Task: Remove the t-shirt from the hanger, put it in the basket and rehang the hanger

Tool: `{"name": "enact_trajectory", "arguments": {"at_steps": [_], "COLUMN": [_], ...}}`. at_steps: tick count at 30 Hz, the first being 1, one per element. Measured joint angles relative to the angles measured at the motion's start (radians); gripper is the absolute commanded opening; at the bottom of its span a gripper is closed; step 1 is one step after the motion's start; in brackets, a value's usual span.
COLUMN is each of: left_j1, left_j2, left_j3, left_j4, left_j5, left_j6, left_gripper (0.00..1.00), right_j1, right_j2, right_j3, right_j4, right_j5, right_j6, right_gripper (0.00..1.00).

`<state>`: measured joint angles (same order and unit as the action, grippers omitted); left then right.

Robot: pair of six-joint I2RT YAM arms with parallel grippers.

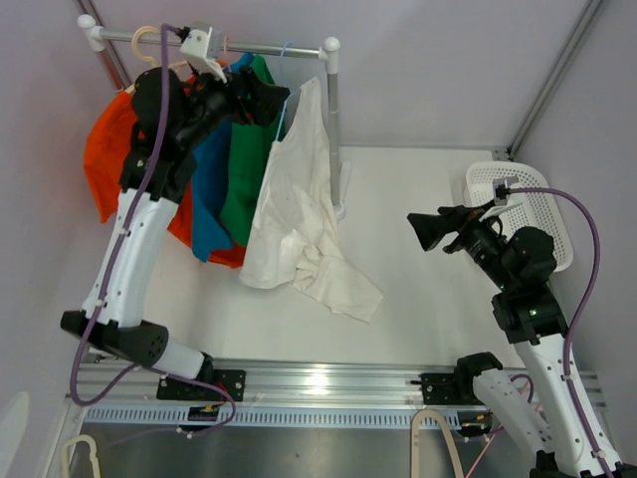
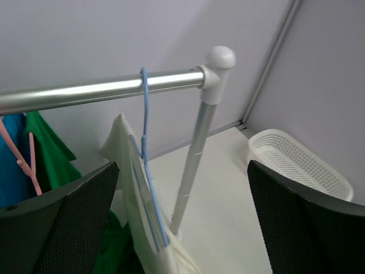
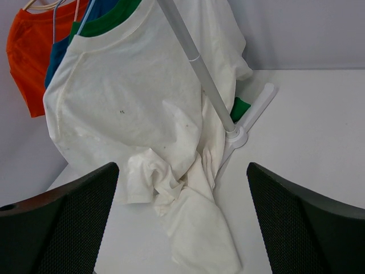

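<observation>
A white t-shirt (image 1: 294,199) hangs on a thin blue hanger (image 1: 284,60) at the right end of the rail (image 1: 269,45). Its lower part lies crumpled on the table. My left gripper (image 1: 279,103) is open and empty, raised just below the rail beside the shirt's neck. In the left wrist view the hanger (image 2: 145,142) and the shirt's shoulder (image 2: 126,165) sit left of centre between the open fingers (image 2: 68,222). My right gripper (image 1: 423,227) is open and empty, right of the shirt and facing it; its view shows the shirt (image 3: 137,108) ahead.
Green (image 1: 244,169), blue (image 1: 211,189) and orange (image 1: 109,149) shirts hang left of the white one. The rack's upright post (image 1: 335,119) and its foot (image 3: 239,134) stand right behind the white shirt. A white basket (image 1: 532,209) sits at the far right.
</observation>
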<state>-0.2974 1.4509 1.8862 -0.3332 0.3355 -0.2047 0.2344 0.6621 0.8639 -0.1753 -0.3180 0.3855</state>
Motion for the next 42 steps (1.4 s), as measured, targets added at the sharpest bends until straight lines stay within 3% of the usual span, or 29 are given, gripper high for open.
{"name": "enact_trajectory", "arguments": {"at_steps": [5,10,14,17,19,20,22,23,24,34,42], "left_j1": [-0.053,-0.064,-0.064,-0.064,-0.064,-0.064,-0.065,-0.067,-0.068,-0.135,-0.267], "left_j2": [0.169,0.267,0.316,0.351,0.368,0.374,0.387,0.394,0.398,0.387,0.212], "left_j3": [0.172,0.222,0.25,0.28,0.287,0.287,0.289,0.291,0.291,0.294,0.175], "left_j4": [-0.09,-0.137,-0.152,-0.152,-0.149,-0.148,-0.148,-0.146,-0.145,-0.14,-0.011], "left_j5": [-0.177,-0.271,-0.32,-0.334,-0.334,-0.334,-0.332,-0.33,-0.329,-0.405,-0.792], "left_j6": [0.09,0.12,0.126,0.126,0.125,0.124,0.115,0.116,0.113,0.137,0.19], "left_gripper": [1.0,0.99,0.84,0.8,0.7,0.44,0.21,0.03,0.01,0.01,0.01], "right_j1": [0.0,0.0,0.0,0.0,0.0,0.0,0.0,0.0,0.0,0.0,0.0], "right_j2": [0.0,0.0,0.0,0.0,0.0,0.0,0.0,0.0,-0.002,-0.005,-0.002], "right_j3": [0.0,0.001,0.002,0.002,0.003,0.003,0.005,0.007,0.008,0.011,0.011], "right_j4": [-0.018,-0.033,-0.042,-0.046,-0.051,-0.053,-0.056,-0.058,-0.06,-0.067,-0.068], "right_j5": [0.008,0.019,0.025,0.026,0.026,0.026,0.027,0.029,0.032,0.04,0.031], "right_j6": [-0.003,-0.006,-0.013,-0.016,-0.018,-0.019,-0.021,-0.021,-0.021,-0.021,-0.02], "right_gripper": [1.0,0.99,0.99,0.99,1.0,0.99,0.99,1.0,1.0,1.0,0.99]}}
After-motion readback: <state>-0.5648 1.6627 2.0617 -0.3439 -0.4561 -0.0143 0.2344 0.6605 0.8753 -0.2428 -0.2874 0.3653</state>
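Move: The blue hanger's neck, just under its hook, is about 12 cm ahead of the left hand, 2 cm to the right and 9 cm below. The rail's end post tops out level with it ahead, some 11 cm to the right of the neck and 6 cm higher. The green shirt hangs about 9 cm left of the neck, its middle 11 cm lower. From the right hand the neck is roughly 25 cm ahead, 33 cm left and 8 cm up. The left hand, fingers wide open, reaches about 12 cm forward while sinking some 9 cm, wrist rolling and turning a little counter-clockwise, and at the end of the reach the fingers shut and pinch the blue hanger's neck just under the rail. Keeping that pinch, the hand edges slightly right, then draws back about 6 cm and up about 7 cm, swinging its fingers counter-clockwise to point nearly straight ahead, to bring the hook up and off the rail. ##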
